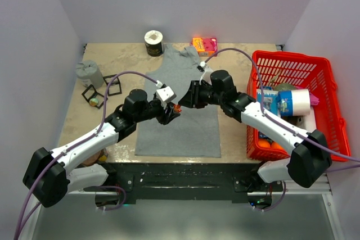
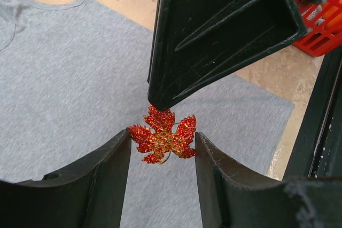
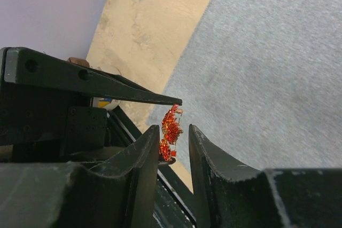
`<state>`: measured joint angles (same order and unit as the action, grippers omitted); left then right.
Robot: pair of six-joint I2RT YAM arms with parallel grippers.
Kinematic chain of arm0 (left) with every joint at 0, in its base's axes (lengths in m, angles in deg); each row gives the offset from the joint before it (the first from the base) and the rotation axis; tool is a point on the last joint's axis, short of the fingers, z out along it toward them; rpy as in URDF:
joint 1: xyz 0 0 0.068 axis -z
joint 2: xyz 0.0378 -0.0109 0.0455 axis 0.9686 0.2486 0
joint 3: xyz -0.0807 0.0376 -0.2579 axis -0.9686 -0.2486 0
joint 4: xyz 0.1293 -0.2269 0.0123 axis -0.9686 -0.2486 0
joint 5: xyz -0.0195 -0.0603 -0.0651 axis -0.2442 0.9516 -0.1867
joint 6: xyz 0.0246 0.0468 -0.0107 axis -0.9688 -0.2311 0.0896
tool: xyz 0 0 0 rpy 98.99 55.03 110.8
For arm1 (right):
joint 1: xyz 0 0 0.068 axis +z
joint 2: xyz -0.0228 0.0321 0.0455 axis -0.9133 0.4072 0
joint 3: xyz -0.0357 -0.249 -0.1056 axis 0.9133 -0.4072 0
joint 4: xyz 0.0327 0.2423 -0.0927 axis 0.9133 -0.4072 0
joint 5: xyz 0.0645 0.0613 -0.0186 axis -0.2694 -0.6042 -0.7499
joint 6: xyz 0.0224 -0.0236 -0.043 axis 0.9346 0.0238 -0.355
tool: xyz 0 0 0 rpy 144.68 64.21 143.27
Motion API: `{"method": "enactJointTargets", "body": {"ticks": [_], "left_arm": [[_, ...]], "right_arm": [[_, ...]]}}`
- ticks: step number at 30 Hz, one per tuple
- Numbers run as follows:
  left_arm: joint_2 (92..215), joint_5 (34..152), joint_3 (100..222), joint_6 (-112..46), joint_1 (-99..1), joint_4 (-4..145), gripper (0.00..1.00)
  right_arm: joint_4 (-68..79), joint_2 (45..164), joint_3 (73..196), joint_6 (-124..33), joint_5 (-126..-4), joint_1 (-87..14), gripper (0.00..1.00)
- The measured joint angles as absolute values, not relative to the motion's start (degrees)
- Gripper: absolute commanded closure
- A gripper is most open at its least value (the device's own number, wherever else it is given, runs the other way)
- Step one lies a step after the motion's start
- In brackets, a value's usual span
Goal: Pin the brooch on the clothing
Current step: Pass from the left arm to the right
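Observation:
The brooch (image 1: 176, 107) is a glittery orange-red leaf-shaped pin, held in the air above the clothing (image 1: 185, 130), a grey tank top laid flat on the table. My left gripper (image 1: 172, 111) is shut on it: in the left wrist view the brooch (image 2: 163, 136) spans the gap between both fingertips of that gripper (image 2: 162, 133). My right gripper (image 1: 182, 103) meets it from the right. In the right wrist view the brooch (image 3: 171, 131) stands edge-on between the right gripper's (image 3: 173, 127) jaws, close to one finger, with a gap to the other.
A red basket (image 1: 329, 91) full of items stands at the right. At the back are a paper roll (image 1: 153, 42) and an orange-pink box (image 1: 204, 45). A grey bundle (image 1: 90, 73) and black square frames (image 1: 101, 91) lie at the left.

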<state>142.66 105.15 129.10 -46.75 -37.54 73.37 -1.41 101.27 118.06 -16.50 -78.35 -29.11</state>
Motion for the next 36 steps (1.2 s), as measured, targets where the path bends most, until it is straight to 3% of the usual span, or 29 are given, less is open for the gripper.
{"method": "enactJointTargets", "body": {"ticks": [10,16,19,22,23,26,31,36], "left_arm": [[142.5,105.2,129.1,-46.8,-37.5,73.4,0.67],[142.5,105.1,129.1,-46.8,-37.2,73.3,0.66],[142.5,105.1,129.0,-46.8,-37.2,73.2,0.59],[142.3,104.9,129.0,-46.8,-37.2,73.2,0.42],[142.2,104.9,129.0,-46.7,-37.2,73.2,0.31],[141.5,104.8,129.0,-46.1,-37.2,73.3,0.16],[139.6,108.0,129.0,-42.6,-38.7,73.6,0.14],[139.6,120.0,129.0,-35.7,-46.1,78.0,0.18]], "right_arm": [[-0.2,103.2,117.4,-16.2,-79.7,-28.8,0.73],[1.9,103.2,116.6,-14.9,-81.3,-28.8,0.96],[3.2,103.2,116.2,-14.1,-82.2,-28.8,1.0],[4.5,103.2,115.7,-13.6,-82.7,-28.8,1.0],[4.6,103.2,115.7,-13.5,-82.8,-28.8,1.0],[4.9,102.7,115.4,-13.3,-82.8,-28.8,1.0],[4.8,100.2,114.6,-13.7,-82.7,-29.2,1.0],[4.8,97.3,114.6,-15.1,-83.2,-30.4,1.0]]}}
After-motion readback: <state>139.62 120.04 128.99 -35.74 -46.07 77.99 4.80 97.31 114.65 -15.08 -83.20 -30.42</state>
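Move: The brooch sits in the left hand's fingertips, about 1 cm right of its hand point and level with it. From the right hand, its fingers part-open, the brooch is some 2 cm left and 2 cm lower, neither ahead nor back. The right gripper's tips are roughly 3 cm right of the left hand and 2 cm above it. The spread grey garment's middle is about 10 cm ahead of the left hand and 19 cm below. The right fingers pinch the brooch by its upper edge: the right hand eases about 1.5 cm left and 1 cm down, then shuts nearly fully while the left hand holds still. Only then do the left fingers spread and let go, and both hands rise, the left about 4 cm, rolling some 10 degrees, the right about 3 cm while drawing off to the right. ##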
